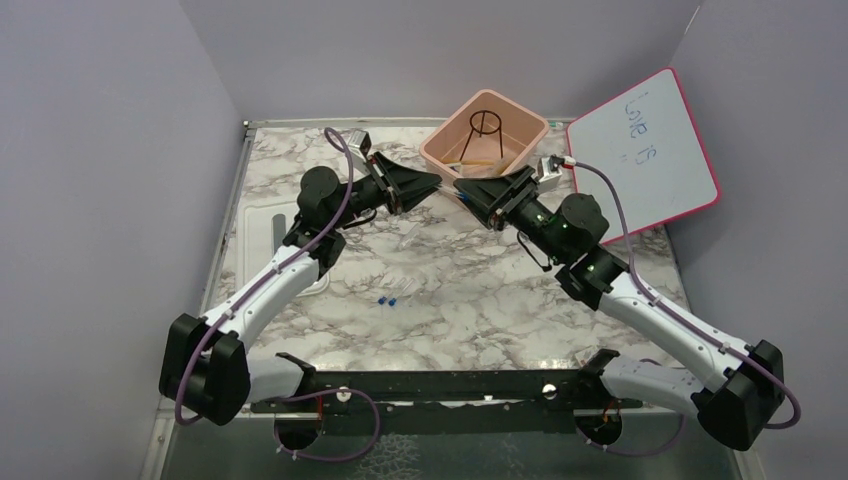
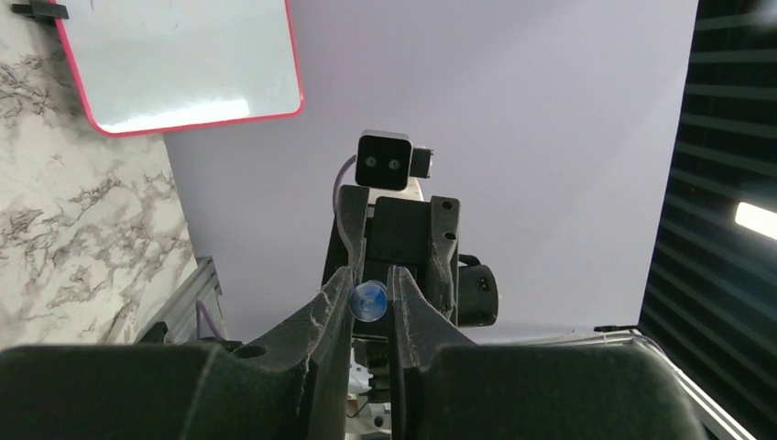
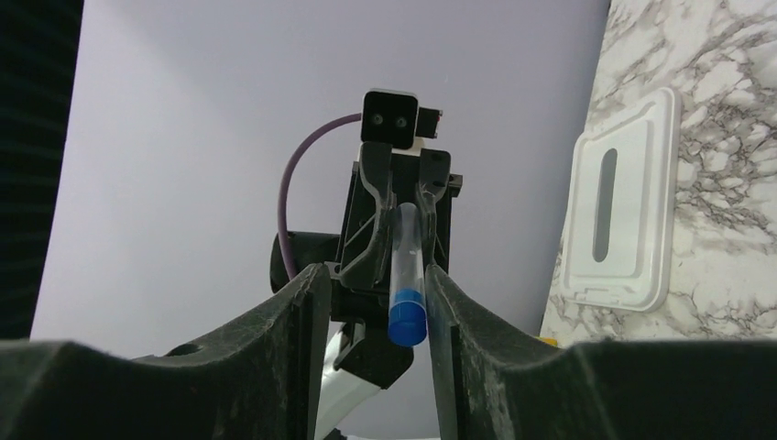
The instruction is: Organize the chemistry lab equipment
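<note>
My left gripper (image 1: 438, 184) and right gripper (image 1: 460, 187) meet tip to tip in front of the pink bin (image 1: 527, 150). In the left wrist view the left gripper (image 2: 369, 284) is shut on a clear tube (image 2: 369, 301), seen end-on as a blue disc. In the right wrist view the tube's blue cap (image 3: 408, 321) reaches between the open fingers of my right gripper (image 3: 376, 271) and lies against the right finger (image 3: 446, 302). A black wire ring tripod (image 1: 485, 122) and a tan rubber tube (image 1: 480, 158) lie in the bin. Tiny blue-tipped pieces (image 1: 388, 301) lie mid-table.
The pink-framed whiteboard (image 1: 645, 155) leans at the back right and also shows in the left wrist view (image 2: 179, 60). The white lid (image 1: 268, 235) lies flat at the table's left and shows in the right wrist view (image 3: 616, 206). Walls close the table's back and sides.
</note>
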Tool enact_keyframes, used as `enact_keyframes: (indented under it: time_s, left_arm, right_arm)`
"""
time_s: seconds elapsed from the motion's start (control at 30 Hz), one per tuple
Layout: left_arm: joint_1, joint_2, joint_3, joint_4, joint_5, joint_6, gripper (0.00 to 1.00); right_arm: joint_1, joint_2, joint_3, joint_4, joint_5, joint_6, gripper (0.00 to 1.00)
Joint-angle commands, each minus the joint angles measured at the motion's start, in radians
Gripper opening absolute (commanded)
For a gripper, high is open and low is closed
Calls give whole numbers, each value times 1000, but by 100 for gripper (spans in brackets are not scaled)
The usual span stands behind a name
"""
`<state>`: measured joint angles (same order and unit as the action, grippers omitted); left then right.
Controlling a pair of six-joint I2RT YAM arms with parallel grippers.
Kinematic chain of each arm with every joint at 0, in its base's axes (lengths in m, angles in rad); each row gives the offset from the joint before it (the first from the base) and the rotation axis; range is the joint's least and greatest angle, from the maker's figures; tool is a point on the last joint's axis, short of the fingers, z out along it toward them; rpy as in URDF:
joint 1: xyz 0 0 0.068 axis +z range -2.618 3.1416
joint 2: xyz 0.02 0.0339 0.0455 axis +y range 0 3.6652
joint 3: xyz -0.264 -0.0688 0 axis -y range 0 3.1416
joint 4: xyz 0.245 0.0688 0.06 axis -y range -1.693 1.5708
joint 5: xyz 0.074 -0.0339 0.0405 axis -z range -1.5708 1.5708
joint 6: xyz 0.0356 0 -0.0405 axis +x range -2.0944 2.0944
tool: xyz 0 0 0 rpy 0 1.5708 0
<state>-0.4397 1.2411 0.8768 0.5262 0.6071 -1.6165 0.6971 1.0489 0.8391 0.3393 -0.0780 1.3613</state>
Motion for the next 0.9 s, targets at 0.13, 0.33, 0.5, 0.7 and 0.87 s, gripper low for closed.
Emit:
enact_keyframes:
  time_s: [0.13,0.33,0.5,0.7,0.87]
  left_arm:
    - [11,18,2,61,-20,-11,12]
    - [30,12,-14,66,-7,8,25]
    - [76,-19,-66,32,14,100,73]
    - [193,-111,-78,-500,-67,575,90]
    - [223,-183,35,-838,-293,909,92]
  right_arm:
    - [-9,7,3,13,-57,25,31]
    - [-14,14,27,-57,-45,-7,16]
    - [-14,66,133,-237,-25,-256,12]
    - [-15,178,229,-553,-4,-585,13]
    - [-11,329,376,-805,-20,-848,13]
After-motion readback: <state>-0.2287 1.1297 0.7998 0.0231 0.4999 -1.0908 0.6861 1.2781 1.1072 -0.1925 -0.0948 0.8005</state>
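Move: The blue-capped tube is held level in the left fingers, its middle about 1 cm ahead and 2 cm right of the left hand; its cap sits between the right hand's open fingers, with the tube's middle some 3 cm left and 1 cm ahead of that hand. From the right hand, the pink box lies roughly 28 cm ahead, 5 cm right and 28 cm below; two more capped tubes lie level fore-and-aft, 14 cm left, 32 cm below. The blue-capped tube changes hands in mid-air: the right fingers close on its cap end almost in place, and only then do the left fingers open wide. The left hand draws off down and to its left, about 12 cm down, while the right keeps its pinch and sinks some 10 cm and slightly forward, its fingers tipping down about 30 degrees. ##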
